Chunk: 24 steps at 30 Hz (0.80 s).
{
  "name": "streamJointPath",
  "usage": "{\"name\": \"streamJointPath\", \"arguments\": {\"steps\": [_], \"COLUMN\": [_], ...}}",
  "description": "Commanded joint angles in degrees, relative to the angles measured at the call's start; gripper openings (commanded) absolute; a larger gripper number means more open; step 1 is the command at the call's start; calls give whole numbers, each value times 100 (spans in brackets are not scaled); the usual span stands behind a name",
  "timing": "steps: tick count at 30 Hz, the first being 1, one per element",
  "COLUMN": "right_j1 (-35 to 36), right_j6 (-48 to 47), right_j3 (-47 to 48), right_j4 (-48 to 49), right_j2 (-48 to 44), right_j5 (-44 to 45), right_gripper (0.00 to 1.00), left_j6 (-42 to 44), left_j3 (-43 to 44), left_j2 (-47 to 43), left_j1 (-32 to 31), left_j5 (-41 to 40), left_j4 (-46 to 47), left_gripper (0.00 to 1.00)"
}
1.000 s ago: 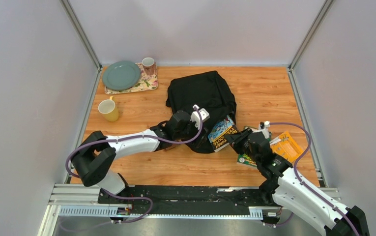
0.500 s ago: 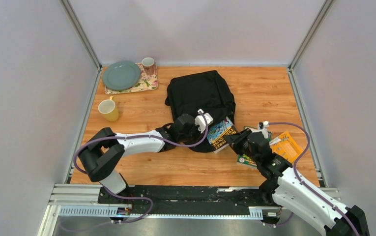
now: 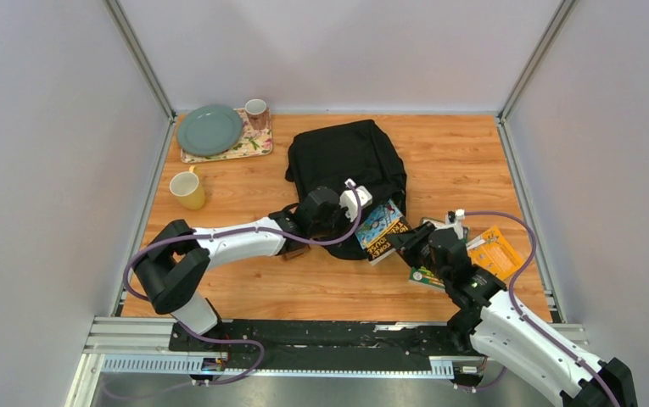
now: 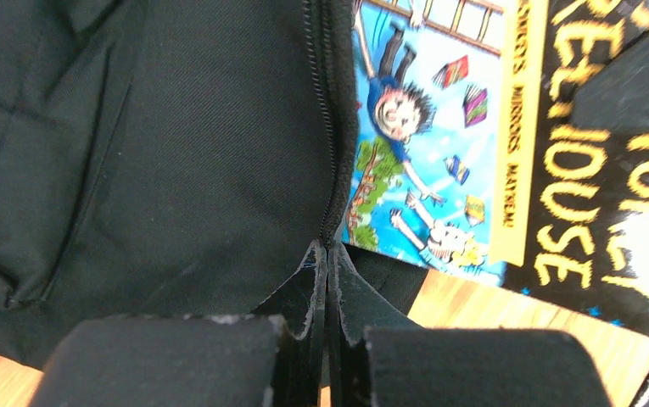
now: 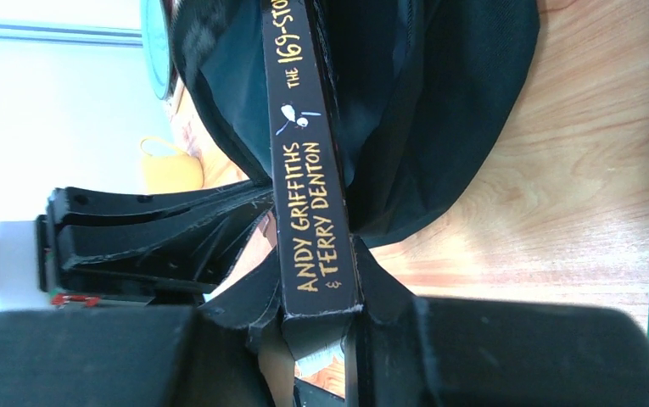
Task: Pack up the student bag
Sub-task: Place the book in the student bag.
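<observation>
The student bag [image 3: 346, 161] is a big black backpack lying mid-table, its opening facing the arms. A paperback book [image 3: 383, 229] with a blue and black cover pokes halfway out of that opening. My left gripper [image 3: 356, 220] is shut at the bag's zip edge [image 4: 331, 170], with the zip line running straight into the pressed fingertips [image 4: 327, 250], just left of the book [image 4: 439, 127]. My right gripper [image 3: 405, 242] is shut on the book's spine [image 5: 304, 153], its jaws [image 5: 316, 280] clamping the spine's near end, with the bag [image 5: 422, 110] behind.
An orange book [image 3: 495, 250] and a green book [image 3: 425, 275] lie beside the right arm. A yellow mug [image 3: 187, 189] stands at left. A green plate [image 3: 209, 129] and a pink mug [image 3: 256, 111] rest on a floral tray [image 3: 248, 146] at the back left.
My left gripper has shifted right to the bag's opening beside the book and closed from wide open to shut. The right gripper and the book have stayed put.
</observation>
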Motion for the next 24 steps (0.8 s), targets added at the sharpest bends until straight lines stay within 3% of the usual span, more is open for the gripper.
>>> {"name": "streamJointPath", "arguments": {"steps": [1, 5, 10, 18, 24], "right_j1": [-24, -32, -32, -190, -217], "right_j6": [-9, 166, 448, 1090, 1143], "right_j3": [374, 321, 181, 84, 137], "right_j4": [460, 512, 1241, 2417, 3532], "right_j2": [18, 18, 87, 729, 1748], "right_j5": [-200, -385, -666, -728, -456], "right_gripper": [0, 0, 0, 0, 0], "left_j6": [51, 42, 7, -19, 7], "left_j3": [603, 1210, 1834, 1984, 2037], "left_j2": [-311, -311, -249, -460, -732], "left_j1": [0, -9, -9, -18, -18], "left_j5": [318, 441, 529, 555, 529], "left_j4": [-180, -698, -1244, -1385, -1420], "left_gripper": [0, 0, 0, 0, 0]}}
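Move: The right hand holds the book by the end of its spine; the student bag's middle lies roughly 12 cm ahead and 12 cm to its left, some 6 cm lower, and the green book is about 10 cm to its right, 3 cm back and 9 cm down. From the left hand, which already pinches the bag's zip edge, the book's middle is about 6 cm right, 1 cm ahead and 3 cm below; the bag's middle is 9 cm ahead, level sideways and 5 cm down. Up by about 10 cm and a little to the right goes the left hand, keeping its pinch on the zip edge to lift the mouth, then all but holding there. As the edge rises, the right hand, still gripping the spine, starts to the left and then forward as well, about 4 cm in all, feeding the book into the mouth while rolling some 10 degrees, left side up. ##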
